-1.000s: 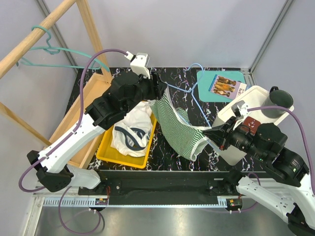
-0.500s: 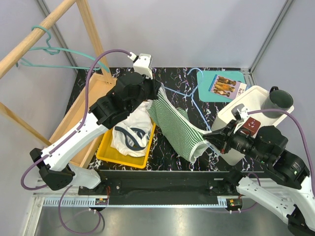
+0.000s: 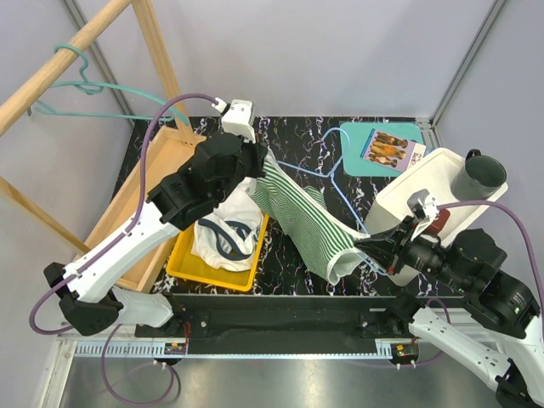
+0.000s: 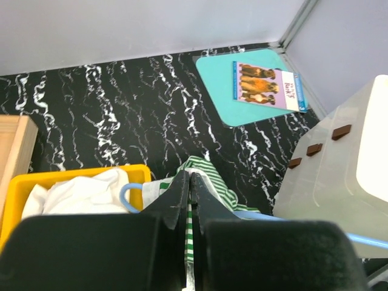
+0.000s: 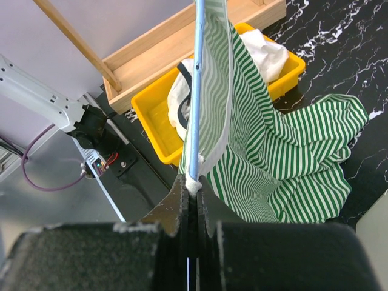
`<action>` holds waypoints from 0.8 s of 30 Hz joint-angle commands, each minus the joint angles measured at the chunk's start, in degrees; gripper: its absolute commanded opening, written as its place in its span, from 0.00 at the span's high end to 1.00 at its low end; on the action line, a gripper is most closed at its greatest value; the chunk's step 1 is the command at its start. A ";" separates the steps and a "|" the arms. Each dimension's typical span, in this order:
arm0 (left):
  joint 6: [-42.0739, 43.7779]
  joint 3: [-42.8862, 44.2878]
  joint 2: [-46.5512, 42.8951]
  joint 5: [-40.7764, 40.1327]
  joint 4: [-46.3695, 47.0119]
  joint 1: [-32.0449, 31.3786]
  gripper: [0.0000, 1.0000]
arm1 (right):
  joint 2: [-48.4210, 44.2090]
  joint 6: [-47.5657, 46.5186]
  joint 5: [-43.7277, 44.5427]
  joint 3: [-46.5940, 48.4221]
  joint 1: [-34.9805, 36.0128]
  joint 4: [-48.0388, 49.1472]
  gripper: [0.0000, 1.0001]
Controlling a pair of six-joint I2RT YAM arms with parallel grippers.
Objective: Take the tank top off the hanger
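Note:
The green-and-white striped tank top (image 3: 306,221) hangs stretched between my two grippers over the black marble table. The left gripper (image 3: 265,163) is shut on its upper end; in the left wrist view the striped cloth (image 4: 212,179) is pinched between the closed jaws (image 4: 191,182), with a loop of the blue hanger (image 4: 129,193) beside them. The right gripper (image 3: 361,246) is shut at the lower end. In the right wrist view its jaws (image 5: 193,185) clamp the blue hanger bar (image 5: 198,91) together with the white hem, and the tank top (image 5: 285,163) drapes off to the right. The hanger (image 3: 350,204) runs partly under the cloth.
A yellow bin (image 3: 183,263) holding a white garment sits under the left arm, with a wooden tray (image 3: 161,161) beside it. A teal hanger (image 3: 85,85) hangs on the wooden rail at the back left. A teal mat (image 3: 357,136) with a booklet and a white container (image 3: 425,183) with a dark cup (image 3: 476,174) stand on the right.
The left gripper has shut on the tank top's upper end and drawn it a little to the left. The right gripper has shifted slightly toward the near edge, still clamped.

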 commanded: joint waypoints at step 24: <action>0.60 -8.81 -9.37 -9.10 1.88 0.43 1.00 | -16.33 0.18 5.12 -4.14 -0.11 10.69 1.00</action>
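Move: Pinched already in both hands, the tank top has its middle about 9 cm right of the left hand, some 12 cm back and 15 below; from the right hand, which grips the blue hanger's near end with cloth, it lies about 11 cm left, 4 forward and 10 below. The hanger's neck is roughly 13 cm right of the left hand and 2 back. The yellow tray lies some 11 cm left of the left hand, 13 back and 35 below. Pulling the pinched cloth away from the hanger, the left hand goes about 4.5 cm left, sinking slightly, with a quick last tug, while the right hand draws its end of the hanger roughly 4 cm right and 3 cm back. The right fingertips tip up some 15 degrees and keep their grip. The left fingers stay shut, but their hold on the cloth ends. ##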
